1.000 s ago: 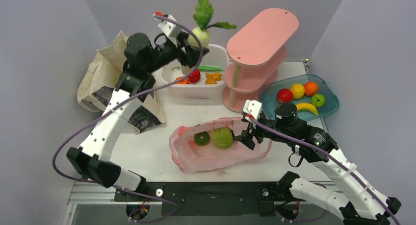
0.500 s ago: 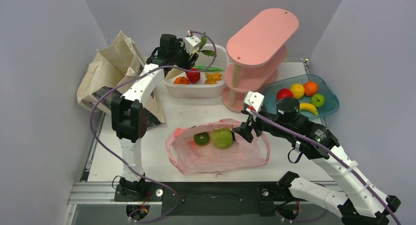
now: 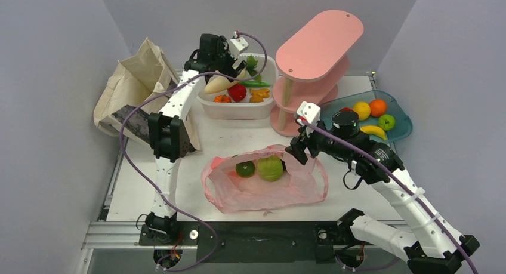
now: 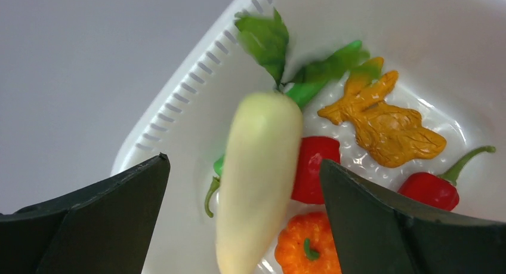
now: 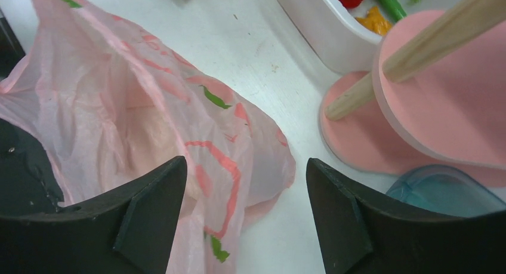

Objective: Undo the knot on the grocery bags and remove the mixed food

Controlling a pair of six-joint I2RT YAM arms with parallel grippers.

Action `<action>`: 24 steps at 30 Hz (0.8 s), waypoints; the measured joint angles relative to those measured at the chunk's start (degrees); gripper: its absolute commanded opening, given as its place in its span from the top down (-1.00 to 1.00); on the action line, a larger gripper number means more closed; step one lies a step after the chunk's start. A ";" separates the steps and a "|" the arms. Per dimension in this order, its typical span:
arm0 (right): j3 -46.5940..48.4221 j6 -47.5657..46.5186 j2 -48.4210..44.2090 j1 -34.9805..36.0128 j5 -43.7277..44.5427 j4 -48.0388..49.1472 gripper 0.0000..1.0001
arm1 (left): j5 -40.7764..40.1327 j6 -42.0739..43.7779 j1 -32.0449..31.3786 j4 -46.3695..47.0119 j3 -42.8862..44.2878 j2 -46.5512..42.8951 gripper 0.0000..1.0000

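My left gripper (image 3: 231, 58) hangs open over the left end of the white tub (image 3: 238, 112). The long white radish (image 4: 259, 178) with its green leaves (image 4: 265, 41) lies slanted between my spread fingers and touches neither; it looks blurred. The pink plastic bag (image 3: 262, 193) lies open at the table's front with a round green vegetable (image 3: 270, 168) and a darker green one (image 3: 244, 169) inside. My right gripper (image 3: 298, 150) is open above the bag's right edge (image 5: 238, 160), holding nothing. The beige canvas tote (image 3: 134, 83) slumps at the back left.
In the tub lie a red pepper (image 4: 313, 166), a small orange pumpkin (image 4: 304, 250), a yellow-brown piece (image 4: 388, 128) and a green pepper (image 4: 325, 71). A pink tiered stand (image 3: 319, 47) is right of the tub. A blue tray (image 3: 401, 129) holds fruit.
My left arm brought the radish down from high above into the tub and its jaws opened off it. The right gripper shifted slightly back above the bag's edge.
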 measured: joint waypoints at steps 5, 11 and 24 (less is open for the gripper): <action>2.62 0.94 4.20 -3.39 0.04 -3.34 -0.42 | 3.89 -1.31 0.66 -0.44 -2.29 0.00 -0.94; 11.61 -0.76 9.14 -3.63 -1.05 -10.40 -0.43 | 15.41 -10.12 4.26 -2.54 -3.26 -4.76 -0.95; 7.06 -5.84 2.45 -3.63 -5.22 -22.32 -0.45 | 33.68 10.80 -10.29 -16.83 -49.83 -69.72 -0.95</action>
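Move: The cabbage in the pink bag lies roughly 34 cm back from the left hand, 16 cm to its right and 16 cm lower; the dark green vegetable is some 10 cm to the left of the cabbage and level with it. The white radish is about 8 cm below the left hand, 3 cm to its left and 2 cm back. From the right hand, the bag's right handle lies about 13 cm to the right, 3 cm ahead and 20 cm below. Swinging back out of the white bin, the left hand dips slightly, then lifts and sweeps some 40 cm back and 15 cm up towards the pink bag, turning about 45 degrees clockwise, its fingers already wide open and staying so. The right hand, also open, eases forward 2 cm, then draws back about 6 cm, to the right and a little down over the bag's right end, tipping down slightly. ##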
